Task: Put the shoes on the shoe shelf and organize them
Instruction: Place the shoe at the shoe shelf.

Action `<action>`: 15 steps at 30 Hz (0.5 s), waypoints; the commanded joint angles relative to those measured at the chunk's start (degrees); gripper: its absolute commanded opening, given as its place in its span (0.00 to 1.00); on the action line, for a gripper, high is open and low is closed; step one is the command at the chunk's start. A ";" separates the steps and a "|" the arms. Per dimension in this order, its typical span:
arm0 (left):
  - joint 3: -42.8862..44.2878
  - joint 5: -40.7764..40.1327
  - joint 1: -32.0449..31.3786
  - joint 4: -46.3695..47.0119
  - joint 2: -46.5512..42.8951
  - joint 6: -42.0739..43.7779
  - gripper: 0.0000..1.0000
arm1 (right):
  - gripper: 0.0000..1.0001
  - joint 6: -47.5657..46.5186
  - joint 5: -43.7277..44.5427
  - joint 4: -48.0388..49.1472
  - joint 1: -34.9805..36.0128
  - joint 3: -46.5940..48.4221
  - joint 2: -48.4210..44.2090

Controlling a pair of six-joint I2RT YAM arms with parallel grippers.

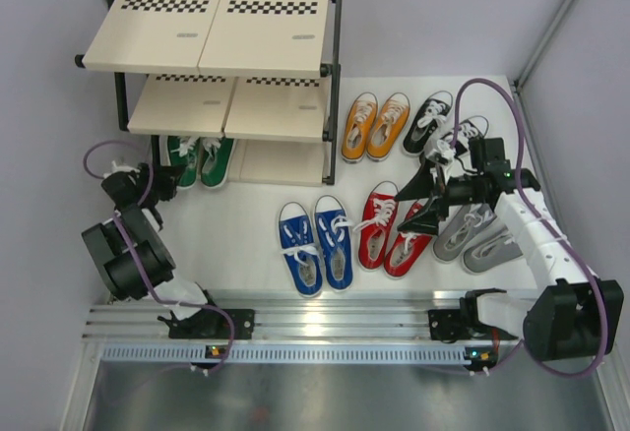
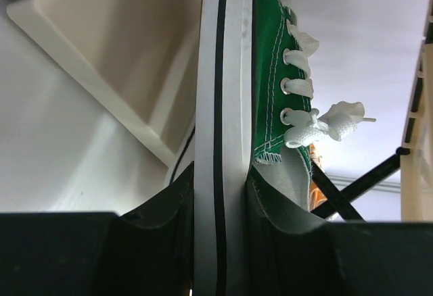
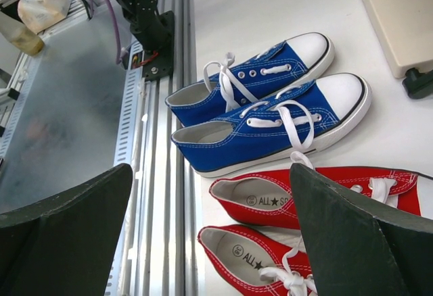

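Observation:
The shoe shelf (image 1: pixel 212 32) stands at the back left. A green pair lies at its bottom level. My left gripper (image 1: pixel 167 183) is shut on the heel of the left green shoe (image 1: pixel 184 155). In the left wrist view its sole and heel wall fill the gap between the fingers (image 2: pixel 284 235), and the green shoe (image 2: pixel 270 59) runs away from the gripper (image 2: pixel 220 188). My right gripper (image 1: pixel 425 202) hangs open over the red pair (image 1: pixel 392 226) with nothing in it. In the right wrist view this gripper (image 3: pixel 210 171) frames the red pair (image 3: pixel 270 205) and the blue pair (image 3: pixel 270 113).
On the white floor lie an orange pair (image 1: pixel 374 126), a black pair (image 1: pixel 430 121), a grey pair (image 1: pixel 477 236) and the blue pair (image 1: pixel 315 244). A metal rail (image 1: pixel 325 318) runs along the near edge. The shelf's post and foot (image 3: pixel 419 83) stand near the blue toes.

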 commanded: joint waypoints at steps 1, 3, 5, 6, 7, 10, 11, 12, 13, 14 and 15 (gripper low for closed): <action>5.01 -0.04 -1.53 5.19 1.96 2.43 0.13 | 0.99 -3.54 -2.93 -0.92 -1.21 2.79 0.21; 6.51 -0.92 -2.32 3.77 3.63 2.96 0.18 | 0.99 -4.15 -2.93 -1.53 -1.30 2.88 0.30; 8.00 -1.98 -2.76 1.14 4.95 3.66 0.27 | 0.99 -4.51 -2.93 -1.72 -1.39 2.88 0.39; 8.44 -1.98 -2.85 0.35 5.31 3.83 0.30 | 0.99 -4.51 -2.93 -1.72 -1.48 2.88 0.39; 8.97 -3.20 -2.85 -3.40 5.49 4.18 0.42 | 0.99 -4.60 -2.93 -1.72 -1.48 2.88 0.39; 10.55 -5.65 -2.85 -8.86 4.96 6.64 0.57 | 1.00 -4.69 -2.84 -1.80 -1.65 2.79 0.47; 10.91 -6.71 -2.85 -10.45 4.09 7.87 0.71 | 0.99 -4.69 -2.84 -1.80 -1.65 2.88 0.47; 11.34 -7.42 -2.85 -11.51 3.65 8.31 0.74 | 0.99 -4.69 -2.84 -1.72 -1.65 2.88 0.47; 11.52 -8.38 -2.85 -12.13 3.29 8.67 0.76 | 1.00 -4.69 -2.84 -1.72 -1.74 2.88 0.47; 11.96 -8.92 -2.85 -14.84 2.77 9.11 0.81 | 0.99 -4.69 -2.84 -1.80 -1.83 2.88 0.47; 13.09 -9.10 -2.85 -16.34 2.50 9.81 0.82 | 1.00 -4.69 -2.84 -1.72 -1.83 2.88 0.47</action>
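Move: Straight ahead of the left hand, which still holds the second green shoe by its heel end, is the left spot on the bottom shelf; its middle lies about 10 cm farther out, 2 cm to the right and 2 cm lower. The first green shoe sits some 10 cm right of the hand and 8 cm ahead, while the shelf's left post is about 5 cm left and 7 cm ahead. From the right hand that spot lies roughly 52 cm left, 14 cm ahead and 13 cm below. Easing the held green shoe farther in over the bottom shelf, beside the first one, the left hand goes about 2.5 cm forward while sinking some 2 cm, and its fingers tip down by almost 10 degrees. As the forward push dies out, the fingers open wide around the heel and let go, the hand shifting about 1 cm left. ##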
